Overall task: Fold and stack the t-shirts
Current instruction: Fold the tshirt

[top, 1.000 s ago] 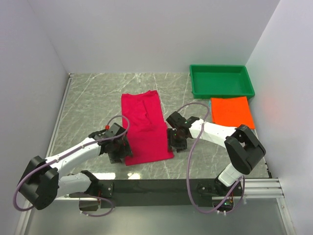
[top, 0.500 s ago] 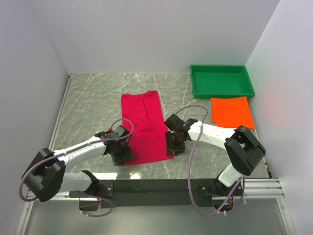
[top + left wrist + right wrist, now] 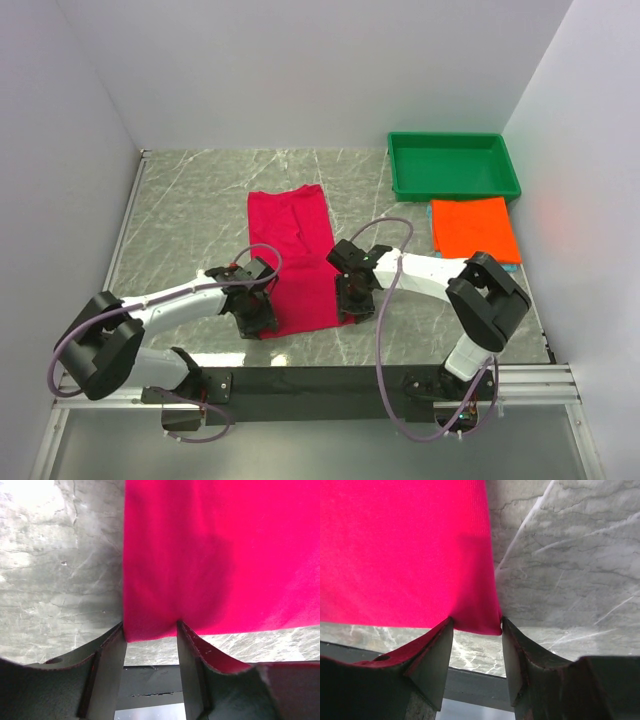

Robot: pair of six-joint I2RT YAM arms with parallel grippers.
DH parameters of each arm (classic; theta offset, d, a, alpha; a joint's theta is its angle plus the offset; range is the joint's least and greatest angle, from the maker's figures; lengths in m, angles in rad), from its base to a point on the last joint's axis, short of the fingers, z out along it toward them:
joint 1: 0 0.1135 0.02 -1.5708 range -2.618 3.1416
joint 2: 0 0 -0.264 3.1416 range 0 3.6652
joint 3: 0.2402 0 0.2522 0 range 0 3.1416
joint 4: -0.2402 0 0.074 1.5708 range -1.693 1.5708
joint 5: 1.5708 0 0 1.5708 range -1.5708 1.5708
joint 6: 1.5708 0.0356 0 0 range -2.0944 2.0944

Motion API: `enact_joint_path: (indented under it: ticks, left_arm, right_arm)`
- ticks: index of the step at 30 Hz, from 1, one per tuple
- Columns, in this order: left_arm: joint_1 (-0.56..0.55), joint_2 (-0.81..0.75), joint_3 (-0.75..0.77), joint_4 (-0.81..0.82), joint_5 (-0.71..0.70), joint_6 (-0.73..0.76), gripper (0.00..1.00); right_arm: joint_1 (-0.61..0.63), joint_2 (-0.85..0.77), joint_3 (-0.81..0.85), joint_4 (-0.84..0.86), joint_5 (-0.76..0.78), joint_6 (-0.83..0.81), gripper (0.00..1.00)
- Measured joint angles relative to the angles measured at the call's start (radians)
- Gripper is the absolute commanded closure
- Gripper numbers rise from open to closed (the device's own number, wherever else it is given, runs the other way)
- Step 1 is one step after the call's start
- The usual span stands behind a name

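Note:
The crimson-pink t-shirt lies as a long strip on the marble table, its hem toward the arms. My left gripper stands at the near left corner of the hem. In the left wrist view that corner of the crimson-pink t-shirt sits between the spread fingers of my left gripper, which is open. My right gripper is at the near right corner. The right wrist view has the crimson-pink t-shirt corner between the open jaws of my right gripper. A folded orange t-shirt lies at the right.
An empty green tray stands at the back right, just beyond the orange shirt. White walls close in the table on the left, back and right. A black rail runs along the near edge between the arm bases.
Both grippers have slid nearer onto the hem's near corners, the left one also slightly rightward. Both pairs of jaws have narrowed somewhat.

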Motion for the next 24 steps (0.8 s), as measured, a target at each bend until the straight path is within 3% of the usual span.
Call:
enact_joint_path:
  ticks: [6,9,12,16,18,24]
  left_arm:
    - [-0.006,0.028,0.015,-0.014,-0.001,-0.002,0.55]
    - [-0.007,0.037,0.017,-0.019,-0.001,-0.003,0.63]
    - [-0.008,0.044,0.018,-0.021,0.005,-0.008,0.74]
    - [-0.01,0.049,0.018,-0.006,0.019,-0.015,0.99]
    - [-0.01,0.042,0.018,-0.003,0.021,-0.019,0.99]
    - [-0.021,0.018,0.027,-0.027,-0.018,-0.023,0.99]
  right_arm:
    - [0.019,0.04,0.044,-0.043,0.03,0.005,0.54]
    - [0.023,0.054,0.058,-0.059,0.037,0.008,0.59]
    - [0.027,0.065,0.069,-0.066,0.037,0.01,0.69]
    - [0.033,0.068,0.072,-0.055,0.028,0.01,0.89]
    - [0.035,0.068,0.073,-0.052,0.028,0.008,1.0]
    - [0.035,0.059,0.08,-0.059,0.049,-0.013,1.0]
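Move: The near-left corner of the red t-shirt lies between the left hand's open fingers, about 2 cm to its left and 1 cm below. The near-right corner sits about 2 cm to the right hand's right, likewise between its fingers and 1 cm down. The shirt's far end is some 33 cm ahead of the left hand and 7 cm to its right; the stacked orange t-shirt lies roughly 20 cm ahead and 30 cm to the right of the right hand. Both hands pinch the red t-shirt's near corners, their half-open fingers closing fully on the cloth at almost the same time. Pointing down, they stay nearly in place: each dips under 0.5 cm as it starts to close, then eases back up, the left by about 0.5 cm; the right also drifts about 0.5 cm left. ##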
